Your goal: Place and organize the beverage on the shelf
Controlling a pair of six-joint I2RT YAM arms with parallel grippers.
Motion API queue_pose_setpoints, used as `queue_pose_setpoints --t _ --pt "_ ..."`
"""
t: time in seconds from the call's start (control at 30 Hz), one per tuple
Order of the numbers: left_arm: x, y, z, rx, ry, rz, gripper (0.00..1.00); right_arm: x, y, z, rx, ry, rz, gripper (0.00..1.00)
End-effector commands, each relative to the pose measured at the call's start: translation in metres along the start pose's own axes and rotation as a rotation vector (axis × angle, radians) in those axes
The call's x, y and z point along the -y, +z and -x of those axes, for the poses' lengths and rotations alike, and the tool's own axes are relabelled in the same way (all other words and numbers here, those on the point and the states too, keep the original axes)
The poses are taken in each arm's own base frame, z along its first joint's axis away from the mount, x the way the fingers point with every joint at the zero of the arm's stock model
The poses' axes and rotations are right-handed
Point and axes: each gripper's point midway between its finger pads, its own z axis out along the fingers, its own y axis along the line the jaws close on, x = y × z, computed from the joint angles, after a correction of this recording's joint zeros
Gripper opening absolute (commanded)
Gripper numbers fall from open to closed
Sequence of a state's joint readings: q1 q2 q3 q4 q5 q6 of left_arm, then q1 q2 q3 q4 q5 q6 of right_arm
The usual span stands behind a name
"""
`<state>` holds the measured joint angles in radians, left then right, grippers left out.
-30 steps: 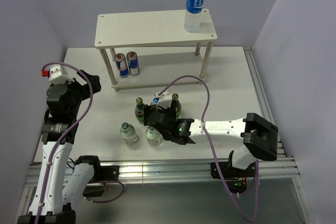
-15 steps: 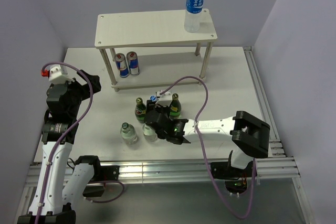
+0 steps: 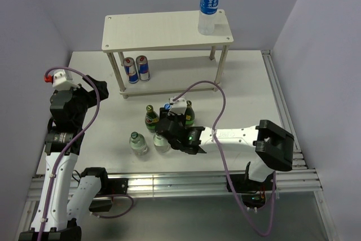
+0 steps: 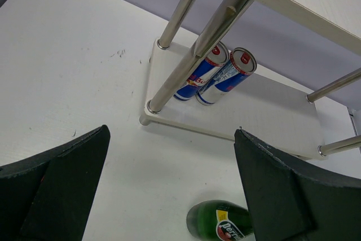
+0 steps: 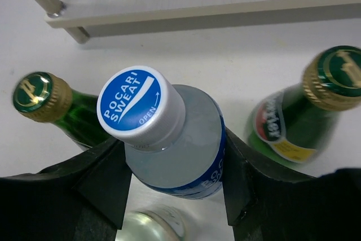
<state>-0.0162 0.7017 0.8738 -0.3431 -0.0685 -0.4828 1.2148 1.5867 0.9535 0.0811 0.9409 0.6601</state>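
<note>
The shelf (image 3: 167, 31) stands at the back of the table. A Pocari Sweat bottle (image 3: 208, 7) stands on its top board, and two Red Bull cans (image 3: 136, 69) on its lower board. My right gripper (image 5: 172, 179) is shut on a second, blue-capped Pocari Sweat bottle (image 5: 169, 134), a finger pressed against each side below the cap. It stands among two green Perrier bottles (image 3: 150, 118) (image 3: 188, 114) and two clear bottles (image 3: 137, 143) (image 3: 162, 144). My left gripper (image 4: 169, 196) hangs open with nothing in it over the table's left side, facing the cans (image 4: 217, 74).
A green Perrier bottle (image 4: 223, 223) lies low in the left wrist view, near the right finger. The shelf's metal legs (image 4: 192, 55) rise ahead of the left gripper. Walls close the table at back and sides. A rail (image 3: 279, 100) runs along the right edge.
My right gripper has closed from wide open onto the blue-capped bottle and shifted slightly toward the shelf. The left arm has not moved.
</note>
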Motion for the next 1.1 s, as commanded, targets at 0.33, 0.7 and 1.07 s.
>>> queue_pose_setpoints --t 0.33,0.7,1.07 --pt "0.000 -0.004 0.009 0.033 0.020 -0.001 0.99 0.023 -0.079 0.212 0.221 -0.038 -0.038 0.00" --pt "-0.001 -0.004 0.010 0.037 0.017 0.001 0.99 0.031 -0.140 0.420 0.558 0.050 -0.035 0.00" --pt "0.000 -0.004 0.009 0.031 0.017 -0.007 0.99 0.036 -0.116 0.511 0.701 0.089 -0.089 0.00"
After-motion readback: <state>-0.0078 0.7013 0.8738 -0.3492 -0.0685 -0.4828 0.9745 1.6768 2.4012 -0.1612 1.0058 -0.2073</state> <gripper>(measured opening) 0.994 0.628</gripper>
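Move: The right hand already grips the Pocari bottle; its goal, the free top-shelf surface beside the water bottle, lies roughly 23 cm ahead, 7 cm right and 22 cm higher. The water bottle stands some 23 cm ahead, 14 cm right and 32 cm above. Perrier bottles flank the hand, 7 cm left and 8 cm right, about level front to back and 5 cm lower. From the left hand that shelf spot is about 20 cm ahead, 30 cm right, 6 cm up. The right hand keeps its grip and hoists the Pocari bottle about 50 cm towards the top shelf, tilting upward. ##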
